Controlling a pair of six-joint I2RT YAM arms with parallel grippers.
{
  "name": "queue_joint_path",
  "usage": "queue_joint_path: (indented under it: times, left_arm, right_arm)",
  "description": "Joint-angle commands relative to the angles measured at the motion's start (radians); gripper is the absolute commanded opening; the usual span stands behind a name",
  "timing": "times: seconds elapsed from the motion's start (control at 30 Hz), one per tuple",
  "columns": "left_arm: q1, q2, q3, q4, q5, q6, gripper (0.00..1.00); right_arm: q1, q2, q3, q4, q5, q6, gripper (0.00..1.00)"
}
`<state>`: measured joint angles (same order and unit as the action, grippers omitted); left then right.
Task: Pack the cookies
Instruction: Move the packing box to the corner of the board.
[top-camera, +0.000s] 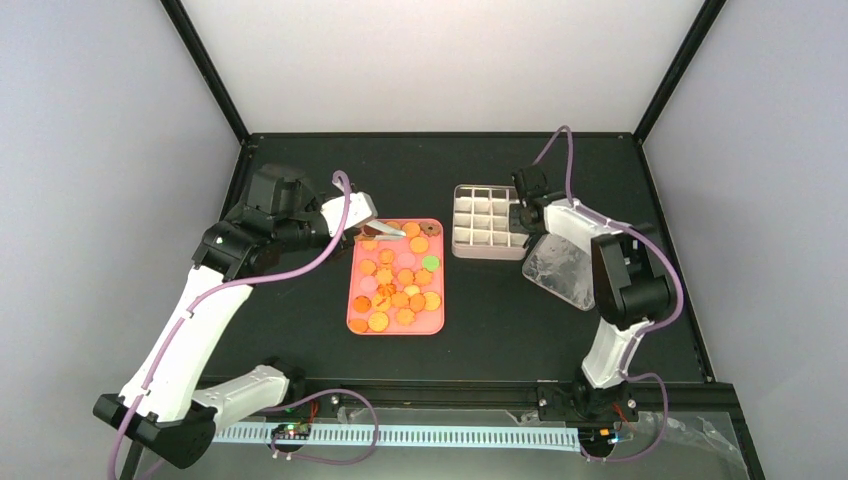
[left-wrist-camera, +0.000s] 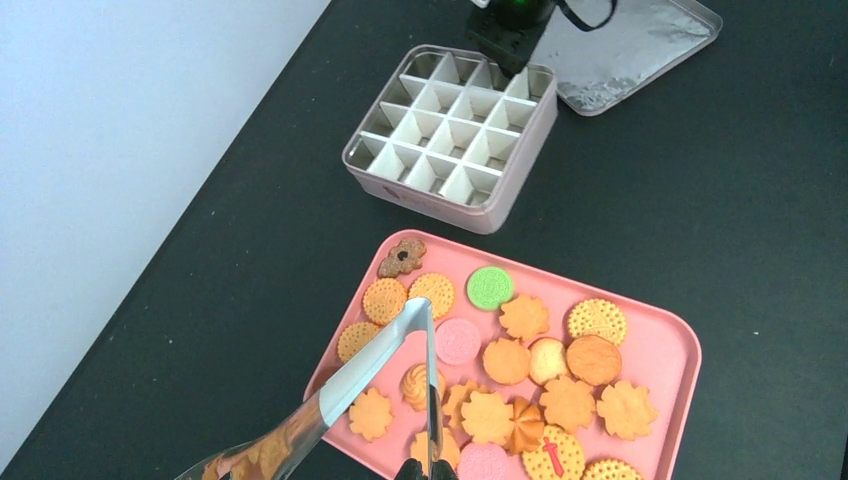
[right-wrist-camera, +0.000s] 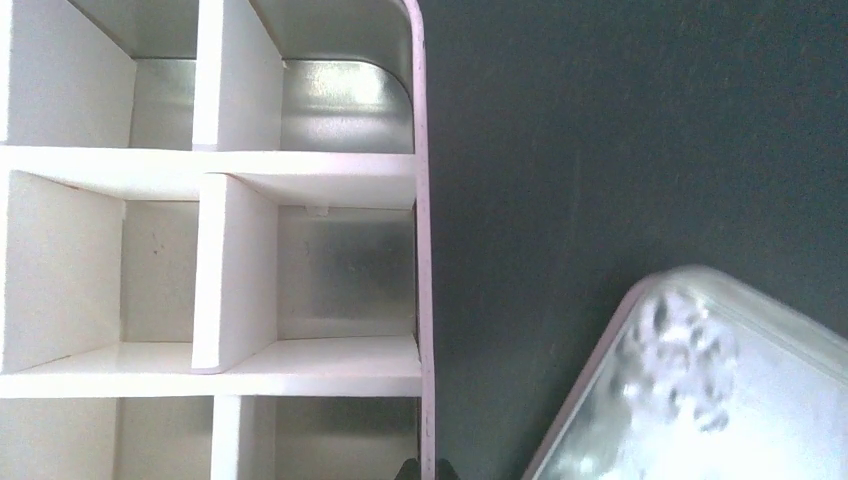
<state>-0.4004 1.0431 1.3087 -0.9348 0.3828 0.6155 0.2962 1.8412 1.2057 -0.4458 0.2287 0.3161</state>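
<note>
Several cookies, mostly orange with a few pink, one green and one dark brown, lie on a pink tray. They also show in the left wrist view on the tray. My left gripper is shut on metal tongs. The tong tips meet just above the middle of the tray's far part, beside a pink cookie, with nothing between them. My right gripper is shut on the right wall of the divided box, whose compartments hold nothing.
The divided box stands right of and behind the tray. Its clear lid lies on the black table just right of the box, under my right arm.
</note>
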Motion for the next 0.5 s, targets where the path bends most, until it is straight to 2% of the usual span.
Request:
queue_joint_path:
  times: [0.0, 0.27, 0.47]
  left_arm:
    - [0.005, -0.004, 0.056, 0.021, -0.003, -0.005, 0.02]
    - [0.005, -0.017, 0.048, 0.022, 0.000, -0.012, 0.02]
    - [0.002, -0.014, 0.052, 0.033, 0.021, -0.026, 0.02]
  right_arm:
    - [0.051, -0.084, -0.099, 0.008, 0.025, -0.006, 0.01]
    - [0.095, -0.272, -0.318, 0.042, 0.004, 0.060, 0.01]
    - [0.165, -0.357, -0.388, 0.009, 0.001, 0.124, 0.01]
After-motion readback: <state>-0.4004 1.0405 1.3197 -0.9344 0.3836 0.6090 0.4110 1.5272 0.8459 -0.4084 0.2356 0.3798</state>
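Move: The right gripper already pinches the rim of the packing box's right wall; the box's middle lies about 9 cm to its left, 2 cm ahead and slightly below. The cookie tray's middle is some 31 cm left and 10 cm back, about 6 cm lower; the clear lid sits about 10 cm right and 8 cm back, at the tray's level. For the left gripper, the box is roughly 17 cm ahead, 25 cm right and 28 cm below. Keep the right fingers shut on the packing box's right wall and drag the box back towards the robot at a brisk, even pace, about 9 cm, sliding along the tray's right side at constant height. Let the hand drift a centimetre to the left and turn barely counter-clockwise, while the box's right side shoves the clear lid out of its way. ##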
